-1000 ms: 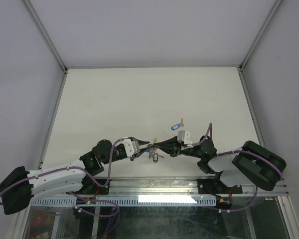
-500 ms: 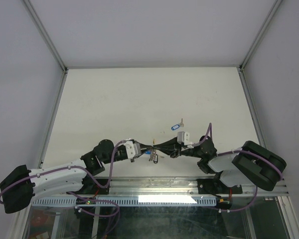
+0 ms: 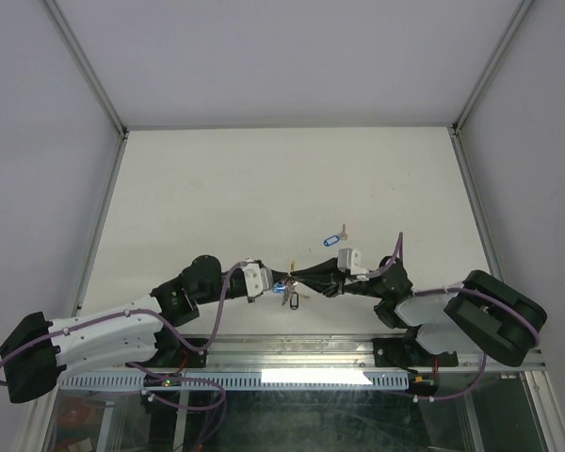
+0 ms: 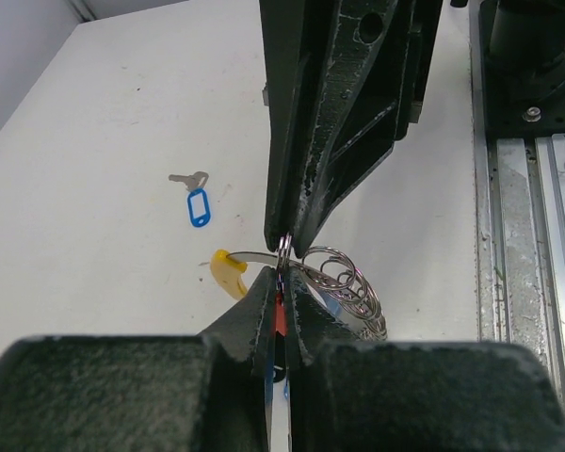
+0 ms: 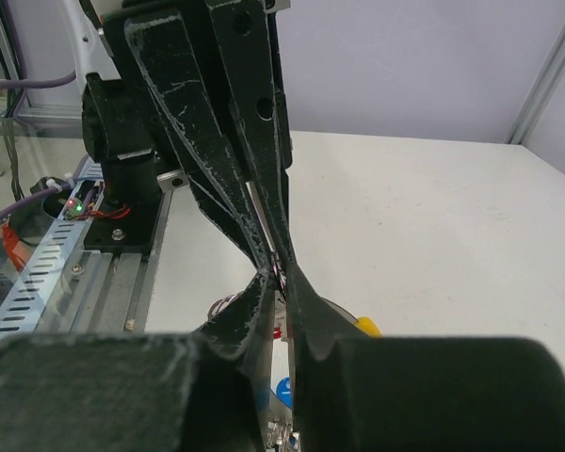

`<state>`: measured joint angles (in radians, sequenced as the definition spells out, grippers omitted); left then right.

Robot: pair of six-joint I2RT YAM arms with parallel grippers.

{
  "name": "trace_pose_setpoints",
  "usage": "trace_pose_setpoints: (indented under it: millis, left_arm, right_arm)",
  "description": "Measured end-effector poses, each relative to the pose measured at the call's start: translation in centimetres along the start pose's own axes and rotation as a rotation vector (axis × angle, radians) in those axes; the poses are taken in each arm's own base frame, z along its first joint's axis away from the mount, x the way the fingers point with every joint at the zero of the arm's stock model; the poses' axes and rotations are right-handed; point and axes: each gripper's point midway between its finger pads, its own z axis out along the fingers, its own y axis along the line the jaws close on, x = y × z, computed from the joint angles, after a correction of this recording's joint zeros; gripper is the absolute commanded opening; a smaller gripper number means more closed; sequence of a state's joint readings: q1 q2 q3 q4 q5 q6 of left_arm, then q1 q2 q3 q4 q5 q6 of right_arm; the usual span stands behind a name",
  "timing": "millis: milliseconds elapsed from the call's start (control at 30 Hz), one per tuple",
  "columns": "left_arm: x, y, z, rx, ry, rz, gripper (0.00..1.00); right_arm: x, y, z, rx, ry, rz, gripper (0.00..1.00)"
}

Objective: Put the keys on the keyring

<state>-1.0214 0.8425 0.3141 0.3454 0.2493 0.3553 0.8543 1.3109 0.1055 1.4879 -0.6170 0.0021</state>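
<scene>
My two grippers meet tip to tip near the table's front edge. The left gripper point(image 3: 281, 282) point(image 4: 281, 275) is shut on a key with a red tag point(image 4: 280, 320), whose small ring point(image 4: 282, 249) sticks out at the fingertips. The right gripper point(image 3: 294, 279) point(image 5: 279, 273) comes in from the opposite side. It is shut at that same spot, on the thin band of the keyring point(image 4: 344, 278). The keyring's yellow end point(image 4: 227, 271) point(image 5: 365, 327) and silvery coils hang beside the tips. More keys point(image 3: 290, 298) dangle below, one with a blue tag point(image 5: 282, 388). Another blue-tagged key point(image 3: 334, 238) point(image 4: 198, 204) lies loose on the table.
The white table point(image 3: 264, 188) is walled on the left, back and right. An aluminium rail point(image 3: 292, 353) point(image 4: 523, 217) with the arm bases runs along the near edge, just in front of the grippers.
The left gripper's jaws have closed on the red-tagged key against the right gripper's tips. The left arm's elbow has shifted slightly. The right arm has barely moved.
</scene>
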Motion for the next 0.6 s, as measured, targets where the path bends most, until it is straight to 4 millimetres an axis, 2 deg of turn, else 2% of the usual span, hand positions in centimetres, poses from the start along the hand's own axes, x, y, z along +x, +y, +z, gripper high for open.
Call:
trace_pose_setpoints:
  millis: [100, 200, 433, 600]
  left_arm:
    - [-0.5, 0.4, 0.2, 0.015, 0.042, 0.035, 0.00]
    - [-0.7, 0.8, 0.3, 0.044, 0.113, 0.078, 0.00]
    - [0.0, 1.3, -0.1, 0.130, 0.303, 0.174, 0.00]
    - [0.8, 1.7, -0.7, 0.200, 0.441, 0.234, 0.00]
  right_arm:
    - [-0.6, -0.1, -0.1, 0.009, -0.007, -0.017, 0.26]
    - [-1.7, -0.3, -0.3, 0.025, -0.018, -0.056, 0.32]
    - [-3.5, -1.8, -1.5, 0.140, -0.010, -0.124, 0.33]
    - [-2.7, -2.6, -2.6, 0.203, 0.057, -0.138, 0.33]
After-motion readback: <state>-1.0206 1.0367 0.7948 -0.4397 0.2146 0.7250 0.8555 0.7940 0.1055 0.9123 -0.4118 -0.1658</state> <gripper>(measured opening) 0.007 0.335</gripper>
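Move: At the fingertips of both hands, which meet closely, is the keyring: its loop's middle sits roughly 2 cm below and 1 cm ahead of either hand, within 1 cm to the side. The black tag hangs some 2 cm back and 7 cm below both hands, 1 cm right of the left one. Loose on the table, the blue tag lies about 24 cm ahead, 13 cm right and 14 cm below both. Opening its fingers to about a third, the right hand lets go at the keyring and backs off some 3.5 cm to the right, rising about 3 cm before sinking slightly, and also drifting 2 cm forward. The left hand stays shut on its pinch, tips its fingers down by some 30 degrees and draws about 2 cm left, a little forward. ##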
